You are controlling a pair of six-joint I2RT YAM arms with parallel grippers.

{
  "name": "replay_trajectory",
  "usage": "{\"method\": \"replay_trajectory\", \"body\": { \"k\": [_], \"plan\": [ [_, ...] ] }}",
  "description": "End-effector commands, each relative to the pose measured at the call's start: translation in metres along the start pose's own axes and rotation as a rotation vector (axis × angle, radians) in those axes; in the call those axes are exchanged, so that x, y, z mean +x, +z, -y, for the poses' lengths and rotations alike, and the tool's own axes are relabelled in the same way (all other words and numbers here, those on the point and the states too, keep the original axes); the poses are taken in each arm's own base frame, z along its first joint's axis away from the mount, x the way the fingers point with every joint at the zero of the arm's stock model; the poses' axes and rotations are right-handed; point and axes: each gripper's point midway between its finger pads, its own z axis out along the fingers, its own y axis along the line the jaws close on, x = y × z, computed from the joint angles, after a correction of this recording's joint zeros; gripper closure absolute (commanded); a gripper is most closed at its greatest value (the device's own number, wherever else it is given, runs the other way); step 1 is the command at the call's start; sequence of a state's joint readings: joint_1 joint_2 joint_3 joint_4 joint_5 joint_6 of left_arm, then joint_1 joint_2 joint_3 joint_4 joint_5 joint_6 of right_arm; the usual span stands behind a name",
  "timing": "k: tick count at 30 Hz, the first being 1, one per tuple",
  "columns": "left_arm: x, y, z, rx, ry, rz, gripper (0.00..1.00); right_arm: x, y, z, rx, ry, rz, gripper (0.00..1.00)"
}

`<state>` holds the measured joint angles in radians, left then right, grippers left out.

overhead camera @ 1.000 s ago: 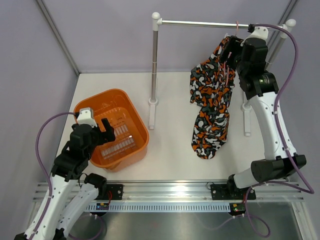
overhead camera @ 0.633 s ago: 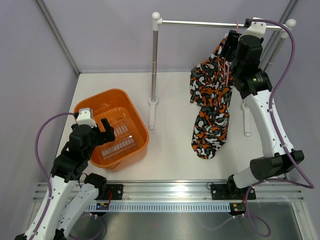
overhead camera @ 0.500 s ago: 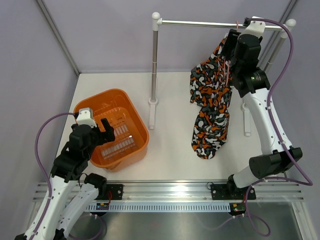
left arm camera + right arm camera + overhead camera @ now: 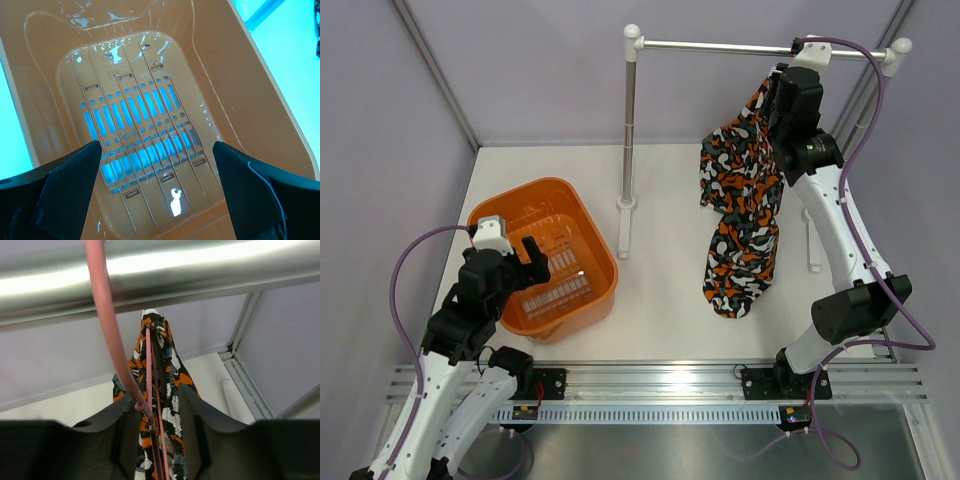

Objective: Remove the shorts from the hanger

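Observation:
The camouflage shorts [image 4: 740, 215] hang limp from the pink wire hanger [image 4: 776, 150], whose hook sits over the silver rail [image 4: 720, 46]. My right gripper [image 4: 778, 95] is at the hanger's top, just under the rail. In the right wrist view the jaws [image 4: 159, 395] straddle the hanger's wires [image 4: 150, 360] and the shorts [image 4: 170, 365]. They stand partly narrowed, the left finger [image 4: 125, 425] against the hanger's twisted neck, a gap on the right side. My left gripper [image 4: 532, 255] hovers open over the orange basket, nothing between its fingers [image 4: 156, 145].
The orange basket [image 4: 520, 190] stands at the left with nothing in it [image 4: 250, 75]. The rail rests on two white-capped posts, one near the table's middle [image 4: 630, 130], one at the right [image 4: 813, 240]. Grey walls enclose the table.
My right gripper has moved forward to the hanger's neck under the rail, and its jaws have narrowed around it. The left arm has not moved.

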<state>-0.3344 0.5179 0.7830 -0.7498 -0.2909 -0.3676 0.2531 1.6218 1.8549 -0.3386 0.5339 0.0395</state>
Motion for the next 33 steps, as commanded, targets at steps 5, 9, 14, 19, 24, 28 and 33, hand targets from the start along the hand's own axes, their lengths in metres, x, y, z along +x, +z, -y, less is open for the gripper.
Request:
{"method": "replay_trajectory", "body": {
  "k": [5,9,14,19,24,28,33],
  "plan": [
    [-0.019,-0.005,0.009,0.046,-0.025,0.069,0.01,-0.034,-0.006,-0.001,0.029,0.022,0.090,0.94],
    [-0.019,-0.005,0.009,0.044,-0.025,0.069,0.01,-0.040,-0.012,0.000,0.027,0.024,0.096,1.00],
    [-0.019,-0.005,0.009,0.046,-0.024,0.069,0.01,-0.059,-0.028,-0.003,-0.017,0.037,0.117,1.00],
    [-0.020,-0.006,0.009,0.046,-0.025,0.072,0.01,-0.080,-0.046,-0.007,-0.078,0.055,0.145,1.00],
    [-0.019,-0.005,0.008,0.044,-0.024,0.071,0.01,-0.084,-0.060,-0.010,-0.135,0.060,0.108,1.00],
    [-0.019,-0.005,0.010,0.051,-0.021,0.070,0.01,-0.072,-0.075,-0.015,-0.200,0.091,0.053,1.00],
    [-0.023,-0.009,0.026,0.144,0.009,0.076,0.01,-0.055,-0.111,-0.022,-0.327,0.119,-0.024,1.00]
  ]
}}
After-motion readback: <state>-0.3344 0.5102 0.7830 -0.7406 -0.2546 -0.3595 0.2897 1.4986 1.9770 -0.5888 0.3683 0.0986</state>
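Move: The right hand's half-open fingers already straddle the pink hanger's neck, which is about level with the hand point. The rail crosses some 2 cm ahead and 5 cm above, straight over it; its right-hand end is about 15 cm to the right, 2 cm ahead and 5 cm up. The shorts hang with their middle roughly 20 cm below, 3 cm to the left and level fore and aft. From the left hand, the hanger's neck is about 27 cm ahead, 40 cm right and 21 cm up. Right fingers pinch the hanger's neck, lift about 5 cm, then draw back some 6 cm and left. ##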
